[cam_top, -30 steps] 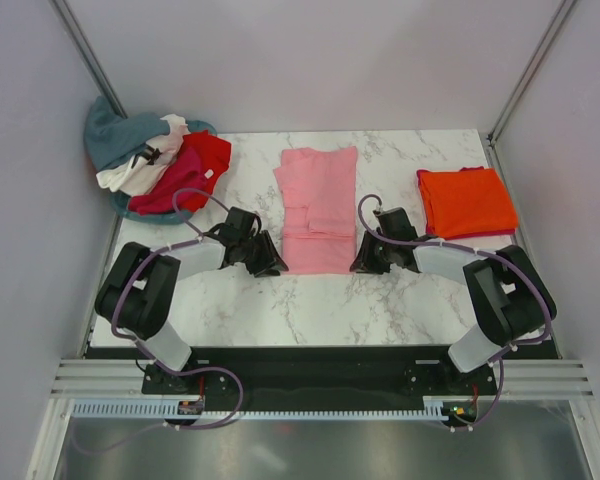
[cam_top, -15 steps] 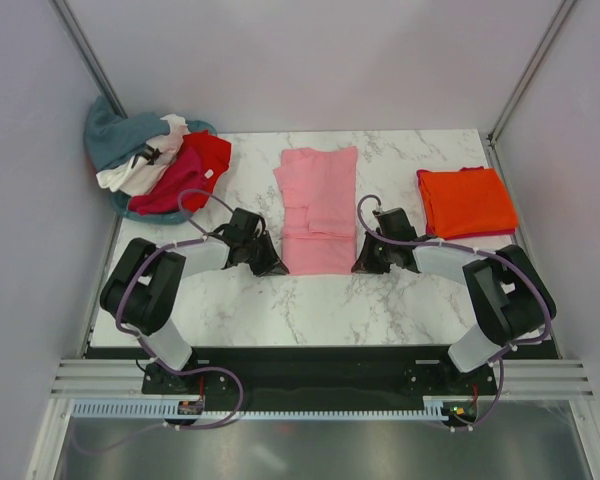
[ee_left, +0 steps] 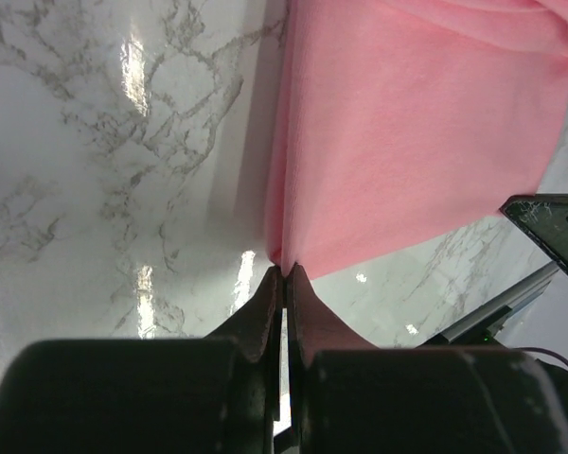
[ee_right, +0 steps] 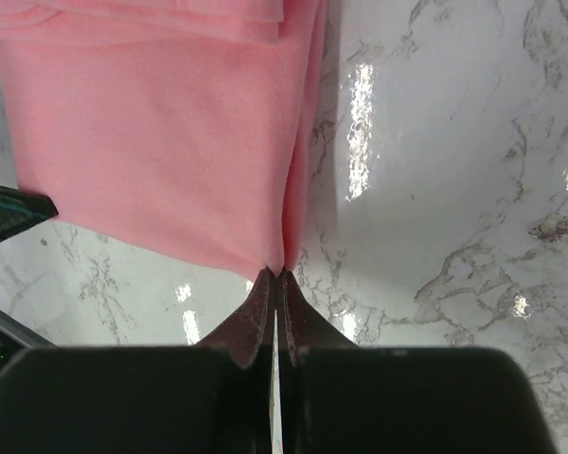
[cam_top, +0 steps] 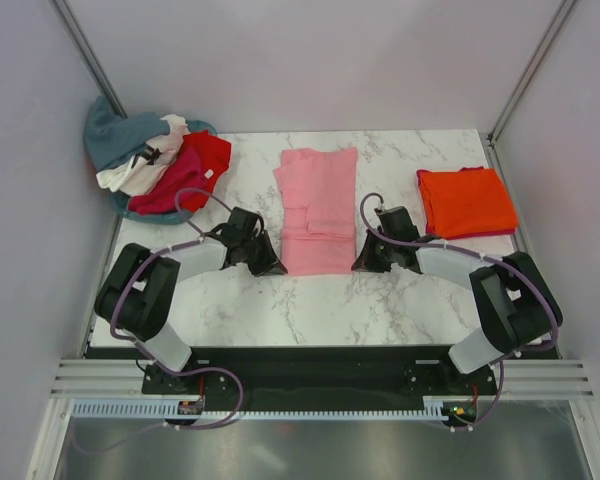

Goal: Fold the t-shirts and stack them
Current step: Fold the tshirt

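Observation:
A light pink t-shirt (cam_top: 317, 210) lies partly folded in the middle of the marble table (cam_top: 310, 305). My left gripper (cam_top: 277, 266) is shut on its near left corner, the pink cloth (ee_left: 407, 142) pinched at the fingertips (ee_left: 285, 270). At the near right corner my right gripper (cam_top: 357, 265) is shut on the same shirt (ee_right: 161, 142), its tips (ee_right: 275, 273) nipping the edge. A folded bright orange t-shirt (cam_top: 467, 202) lies at the right. Red (cam_top: 202, 158), white (cam_top: 130, 172) and teal-grey (cam_top: 110, 130) shirts sit heaped at the back left.
The heap of shirts rests in a teal basket (cam_top: 130, 210) against the left wall. Grey walls close in the table on both sides and at the back. Bare marble lies between the pink shirt and the arm bases.
Both grippers have closed on the near corners of the pink shirt. The arms have hardly shifted.

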{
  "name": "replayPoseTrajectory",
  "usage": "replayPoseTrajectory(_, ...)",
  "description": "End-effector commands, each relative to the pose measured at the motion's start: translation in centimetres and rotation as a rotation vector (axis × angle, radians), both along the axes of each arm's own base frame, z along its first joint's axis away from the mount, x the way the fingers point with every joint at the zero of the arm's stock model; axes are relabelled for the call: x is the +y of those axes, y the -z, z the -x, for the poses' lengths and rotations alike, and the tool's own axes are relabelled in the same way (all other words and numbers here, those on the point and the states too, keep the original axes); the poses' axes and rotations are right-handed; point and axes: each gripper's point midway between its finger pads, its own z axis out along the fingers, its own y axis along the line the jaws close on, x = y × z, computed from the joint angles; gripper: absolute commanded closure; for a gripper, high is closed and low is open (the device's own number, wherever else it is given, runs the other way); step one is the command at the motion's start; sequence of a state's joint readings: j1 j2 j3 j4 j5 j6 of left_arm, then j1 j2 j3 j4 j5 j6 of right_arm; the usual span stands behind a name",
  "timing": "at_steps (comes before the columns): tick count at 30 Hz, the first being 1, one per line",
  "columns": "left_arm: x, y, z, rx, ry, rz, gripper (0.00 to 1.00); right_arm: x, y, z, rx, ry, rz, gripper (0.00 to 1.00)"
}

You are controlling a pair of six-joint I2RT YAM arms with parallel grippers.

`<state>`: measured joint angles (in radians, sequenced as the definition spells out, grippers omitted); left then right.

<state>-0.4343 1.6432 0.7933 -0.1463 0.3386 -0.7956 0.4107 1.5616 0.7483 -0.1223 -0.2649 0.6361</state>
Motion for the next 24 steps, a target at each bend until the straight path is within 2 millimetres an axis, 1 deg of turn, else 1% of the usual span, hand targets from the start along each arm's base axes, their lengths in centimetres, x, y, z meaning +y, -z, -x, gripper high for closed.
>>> replayPoseTrajectory(1,0.1,-2.5,-0.7,-0.073,0.001,0.001,0.98,0.3,-1.9,-0.4,-0.046,0.006,-0.019,1.0)
replayPoseTrajectory(3,0.2,-2.6,-0.5,-0.074,0.005,0.0,0.98,0.1,-1.9,-0.2,-0.047,0.008,-0.017,1.0)
replayPoseTrajectory(7,0.1,-3.6,-0.7,-0.094,0.008,0.005,0.98,0.2,-1.9,-0.2,-0.038,0.006,-0.02,1.0)
replayPoseTrajectory(10,0.0,-4.9,-1.4,-0.116,0.008,0.004,0.98,0.4,-3.1,-0.9,-0.061,0.007,-0.024,1.0)
replayPoseTrajectory(11,-0.2,-6.0,-2.1,-0.14,0.011,0.011,0.98,0.4,-3.8,-1.3,-0.075,0.011,-0.023,1.0)
replayPoseTrajectory(12,-0.1,-6.4,-2.5,-0.14,0.004,0.011,0.98,0.8,-5.3,-2.5,-0.107,0.012,-0.033,1.0)
replayPoseTrajectory(13,-0.1,-7.0,-3.1,-0.151,0.0,0.018,0.98,0.5,-5.9,-2.8,-0.109,0.01,-0.022,1.0)
replayPoseTrajectory(14,-0.1,-8.9,-4.7,-0.191,-0.013,0.038,0.98,0.5,-6.7,-3.5,-0.122,0.015,-0.019,1.0)
replayPoseTrajectory(15,0.0,-9.6,-5.0,-0.181,-0.011,0.045,0.98,0.8,-9.4,-5.3,-0.176,0.023,-0.035,1.0)
replayPoseTrajectory(16,0.1,-10.8,-5.7,-0.2,-0.016,0.053,0.98,0.8,-10.6,-5.9,-0.197,0.019,-0.036,1.0)
replayPoseTrajectory(17,0.0,-13.3,-6.9,-0.253,-0.018,0.067,0.98,0.7,-11.7,-6.2,-0.2,0.022,-0.032,1.0)
replayPoseTrajectory(18,0.1,-14.5,-7.4,-0.28,-0.026,0.065,0.98,0.7,-14.3,-7.5,-0.254,0.034,-0.045,1.0)
replayPoseTrajectory(19,0.4,-16.2,-7.3,-0.308,-0.03,0.067,0.98,0.8,-15.5,-7.8,-0.275,0.033,-0.047,1.0)
replayPoseTrajectory(21,0.3,-18.7,-7.4,-0.359,-0.028,0.088,0.98,0.7,-17.9,-7.9,-0.314,0.038,-0.06,1.0)
replayPoseTrajectory(22,0.4,-19.7,-6.9,-0.383,-0.028,0.101,0.98,0.7,-18.0,-7.7,-0.313,0.039,-0.064,1.0)
replayPoseTrajectory(23,0.5,-19.9,-6.5,-0.384,-0.026,0.109,0.98,0.6,-18.3,-7.4,-0.315,0.043,-0.074,1.0)
replayPoseTrajectory(24,0.7,-18.9,-5.8,-0.363,-0.022,0.103,0.98,0.4,-17.1,-6.7,-0.286,0.043,-0.067,1.0)
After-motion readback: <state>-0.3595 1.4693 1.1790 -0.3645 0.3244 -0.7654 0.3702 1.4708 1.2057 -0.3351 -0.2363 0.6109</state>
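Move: The left and right grippers already pinch the pink t-shirt's two near corners, only a centimetre or two above the table. Its far edge lies about 26 cm ahead and 7 cm to the right of the left hand, and some 25 cm ahead and 7 cm left of the right hand. The orange stack sits roughly 14 cm ahead and 23 cm right of the right hand; the clothes bin about 22 cm ahead and 25 cm left of the left hand. Keep both grippers shut on the near corners and lift them together, slowly for the first few centimetres, then fast up and forward towards the t-shirt's far edge: about 17 cm up and 8 cm forward in all. As they rise, let the fingers of both hands tip outward from the base by some 20 degrees. ##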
